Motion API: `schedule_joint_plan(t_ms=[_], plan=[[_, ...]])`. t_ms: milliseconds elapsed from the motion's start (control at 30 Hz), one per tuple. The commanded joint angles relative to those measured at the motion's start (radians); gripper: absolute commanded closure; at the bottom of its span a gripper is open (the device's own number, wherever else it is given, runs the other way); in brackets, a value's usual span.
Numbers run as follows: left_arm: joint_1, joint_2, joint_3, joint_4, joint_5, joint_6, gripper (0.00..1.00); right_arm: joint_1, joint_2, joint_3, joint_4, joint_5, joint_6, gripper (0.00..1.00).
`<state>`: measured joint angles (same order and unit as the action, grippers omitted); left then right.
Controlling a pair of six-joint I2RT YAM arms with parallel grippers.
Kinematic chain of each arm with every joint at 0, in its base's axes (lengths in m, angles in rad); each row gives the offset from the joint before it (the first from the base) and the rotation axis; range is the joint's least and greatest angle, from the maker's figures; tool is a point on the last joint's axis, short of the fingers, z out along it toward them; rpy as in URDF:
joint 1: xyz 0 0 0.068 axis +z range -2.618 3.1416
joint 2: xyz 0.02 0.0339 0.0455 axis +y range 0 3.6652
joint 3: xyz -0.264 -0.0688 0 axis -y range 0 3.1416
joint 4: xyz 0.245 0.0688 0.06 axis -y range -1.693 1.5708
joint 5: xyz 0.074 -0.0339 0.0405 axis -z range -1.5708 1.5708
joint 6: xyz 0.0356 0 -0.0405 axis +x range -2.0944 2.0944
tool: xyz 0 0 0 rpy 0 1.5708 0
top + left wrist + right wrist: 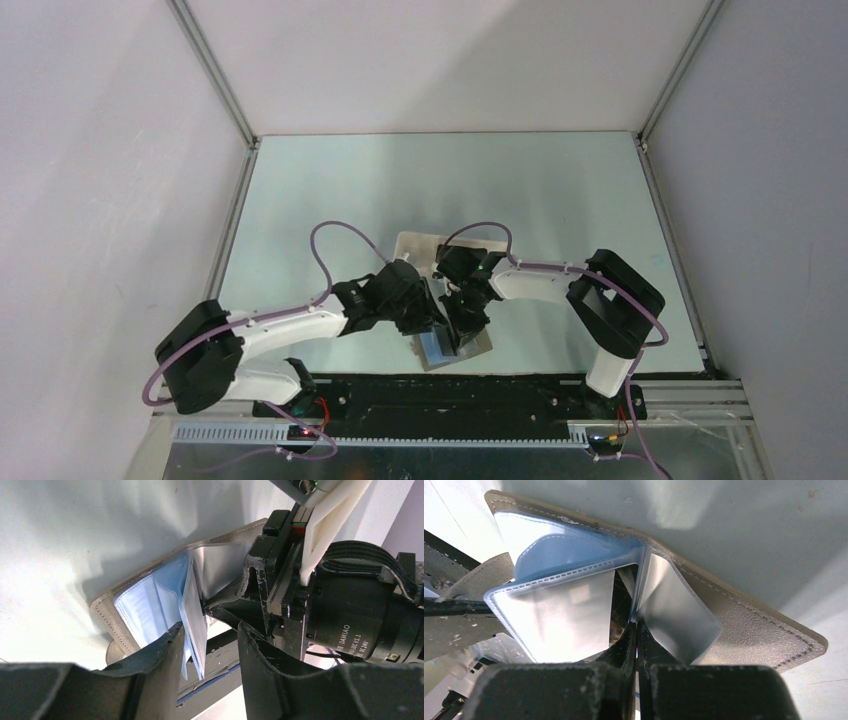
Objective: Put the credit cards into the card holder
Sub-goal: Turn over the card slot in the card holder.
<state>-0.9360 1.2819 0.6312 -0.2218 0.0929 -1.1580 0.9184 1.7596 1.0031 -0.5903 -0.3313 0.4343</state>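
The card holder [478, 348] lies open near the table's front edge, grey-brown cover [744, 625] down, its silvery-blue plastic sleeves [150, 600] fanned upward. My left gripper [209, 630] is open. The sleeves' loose edges hang against the inner face of its left finger [165, 650], with a wide gap to the other finger. My right gripper [636, 626] is shut, its tips pushed in among the sleeves at the fold. In the left wrist view the right gripper [212, 611] comes in from the right. No credit cards show plainly. A dark patch [621, 597] between sleeves is unclear.
A long white tray [415, 248] sits just behind the two grippers, mostly covered by them. The black base rail [450, 395] runs along the front edge right below the card holder. Enclosure walls and metal posts bound the table on three sides.
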Motion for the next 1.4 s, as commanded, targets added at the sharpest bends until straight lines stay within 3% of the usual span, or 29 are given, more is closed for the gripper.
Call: schedule_joint_plan(t_ms=[0, 233, 533, 767, 1100, 1367], plan=[[-0.007, 0.014, 0.021, 0.028, 0.021, 0.017, 0.53, 0.011, 0.088, -0.038, 0.083, 0.033, 0.018, 1.0], [-0.009, 0.036, 0.012, 0.114, 0.055, 0.007, 0.55, -0.017, 0.026, -0.053, 0.102, -0.045, 0.044, 1.0], [-0.012, 0.072, 0.02, 0.173, 0.072, -0.009, 0.57, -0.132, -0.147, -0.109, 0.126, -0.186, 0.08, 0.52], [-0.012, 0.132, 0.056, 0.213, 0.098, -0.011, 0.54, -0.206, -0.291, -0.116, 0.0, -0.172, 0.056, 0.24], [-0.049, 0.275, 0.167, 0.239, 0.16, -0.009, 0.51, -0.379, -0.476, -0.132, -0.12, -0.163, -0.026, 0.22], [-0.083, 0.391, 0.237, 0.301, 0.184, 0.01, 0.51, -0.465, -0.516, -0.133, -0.164, -0.191, -0.085, 0.2]])
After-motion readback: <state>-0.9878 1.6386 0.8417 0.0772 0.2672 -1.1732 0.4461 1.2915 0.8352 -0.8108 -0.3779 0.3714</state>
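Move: The raised card slot stands by the half-open left fingertips, its middle some 3 cm nearer the base, 1 cm to the right and 3 cm below. The card holder's middle is about 4 cm back, 2 cm right and 5 cm down; the white tray lies 12 cm ahead, 3 cm right and 4 cm lower. From the shut right fingertips the slot is level in depth, 3 cm left and 2 cm up. The right hand's shut fingers come free of the fold at the card slots, opening wide as the hand backs off about 12 cm to the right, 7 cm up and a little forward, turning some 20 degrees clockwise. From beside the raised slot, the half-open left hand travels about 10 cm right across the holder, slowly at first, rising nearly 4 cm before dipping again by the holder's far right corner. ##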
